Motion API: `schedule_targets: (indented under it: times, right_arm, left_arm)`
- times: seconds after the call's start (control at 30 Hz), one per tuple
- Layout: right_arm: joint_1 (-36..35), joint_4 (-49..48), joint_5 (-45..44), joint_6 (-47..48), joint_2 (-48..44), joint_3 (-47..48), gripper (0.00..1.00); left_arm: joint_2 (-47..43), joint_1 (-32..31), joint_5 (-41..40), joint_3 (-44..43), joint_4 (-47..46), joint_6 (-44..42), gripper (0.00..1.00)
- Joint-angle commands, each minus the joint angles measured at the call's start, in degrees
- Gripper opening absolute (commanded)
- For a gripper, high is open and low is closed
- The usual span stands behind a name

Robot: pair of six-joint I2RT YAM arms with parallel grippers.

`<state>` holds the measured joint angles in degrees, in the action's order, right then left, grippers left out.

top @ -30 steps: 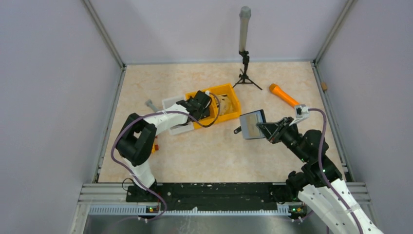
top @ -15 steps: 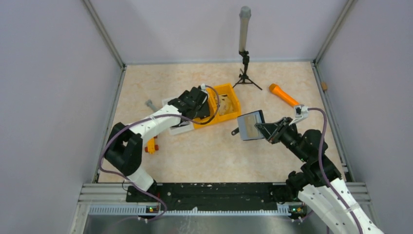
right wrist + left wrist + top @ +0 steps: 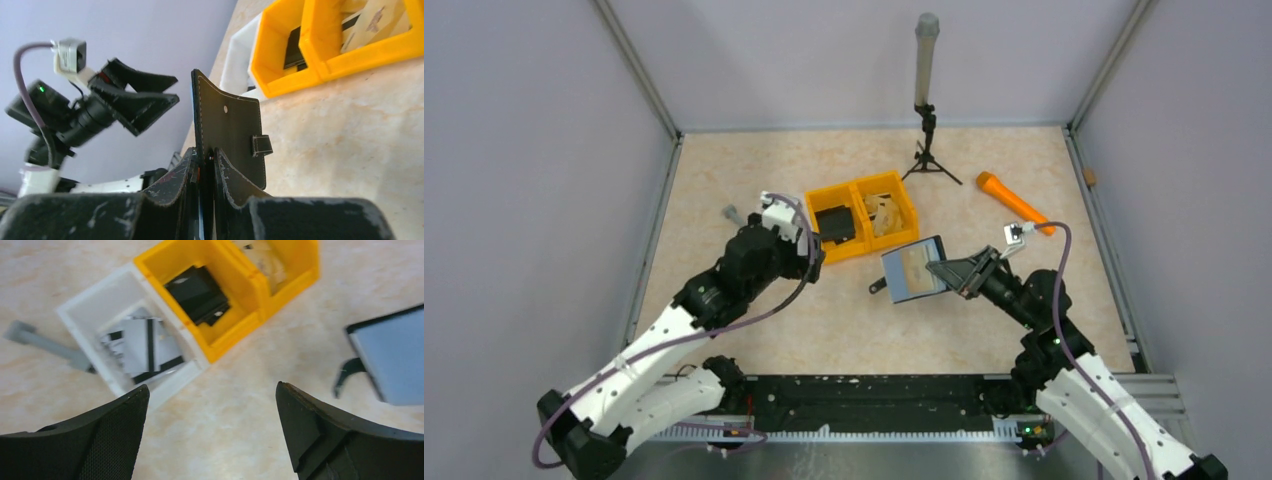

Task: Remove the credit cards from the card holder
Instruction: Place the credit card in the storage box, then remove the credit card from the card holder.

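My right gripper (image 3: 946,270) is shut on the edge of the card holder (image 3: 912,271), a black folding case held open and raised off the table, its pale grey-blue lining facing up. The right wrist view shows the card holder's (image 3: 231,127) black outer face and strap, upright between the right gripper (image 3: 207,161) fingers. Several credit cards (image 3: 145,346), silvery-grey with black stripes, lie in a white tray (image 3: 90,305). My left gripper (image 3: 808,250) hovers open and holds nothing, near the tray's front edge. From the left wrist view the left gripper (image 3: 210,390) sits over bare table, with the card holder (image 3: 395,360) at the right.
A yellow two-compartment bin (image 3: 894,232) sits beside the tray and holds a thick black blocky item (image 3: 834,222). An orange cylinder (image 3: 1009,197) lies at the back right. A small tripod with a grey post (image 3: 924,100) stands at the back. A grey piece (image 3: 734,214) lies left of the tray.
My left gripper opened and drew back from over the bins toward the near left. The right arm carried the card holder a little to the left and nearer.
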<state>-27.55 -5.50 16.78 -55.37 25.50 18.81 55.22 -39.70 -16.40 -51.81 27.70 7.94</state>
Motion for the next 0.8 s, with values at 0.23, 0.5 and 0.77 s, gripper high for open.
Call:
schedule_targets:
  times: [0.23, 0.5, 0.77]
  right_arm:
    - [0.44, -34.35, 7.86, -21.49, 6.71, -7.00, 0.00]
    - [0.48, -37.28, 11.73, -25.67, 8.31, -3.28, 0.00]
    - [0.48, -37.30, 12.88, -27.40, 8.34, 0.45, 0.00]
  left_arm:
    - [-17.40, 1.97, 34.15, 29.11, -51.63, 29.73, 0.99]
    - [-12.22, 6.11, 45.70, 30.80, -67.80, 38.70, 0.99]
    - [-6.34, 7.54, 49.52, 29.69, -75.52, 44.21, 0.99]
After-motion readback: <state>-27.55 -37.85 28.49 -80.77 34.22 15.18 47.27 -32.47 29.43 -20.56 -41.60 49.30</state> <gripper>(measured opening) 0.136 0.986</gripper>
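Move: The open card holder, held in the right gripper, lies roughly 27 cm to the right of the empty left gripper, about 3 cm back and near its height. The white tray is some 11 cm ahead and 5 cm left, the left yellow bin 14 cm ahead and 9 cm right, both nearly 20 cm below the left gripper. From the right gripper, the holder's middle is about 5 cm left, level with it. Bring the empty left gripper off from over the tray side towards the card holder: right and back about 12 cm, dipping slightly, then rising some 6 cm, fingers kept wide open. Roll its left side down and swing it clockwise until the fingers face the holder. Meanwhile keep the right grip and lift the holder about 7 cm, easing left and back while rolling its left side up and turning counter-clockwise. ##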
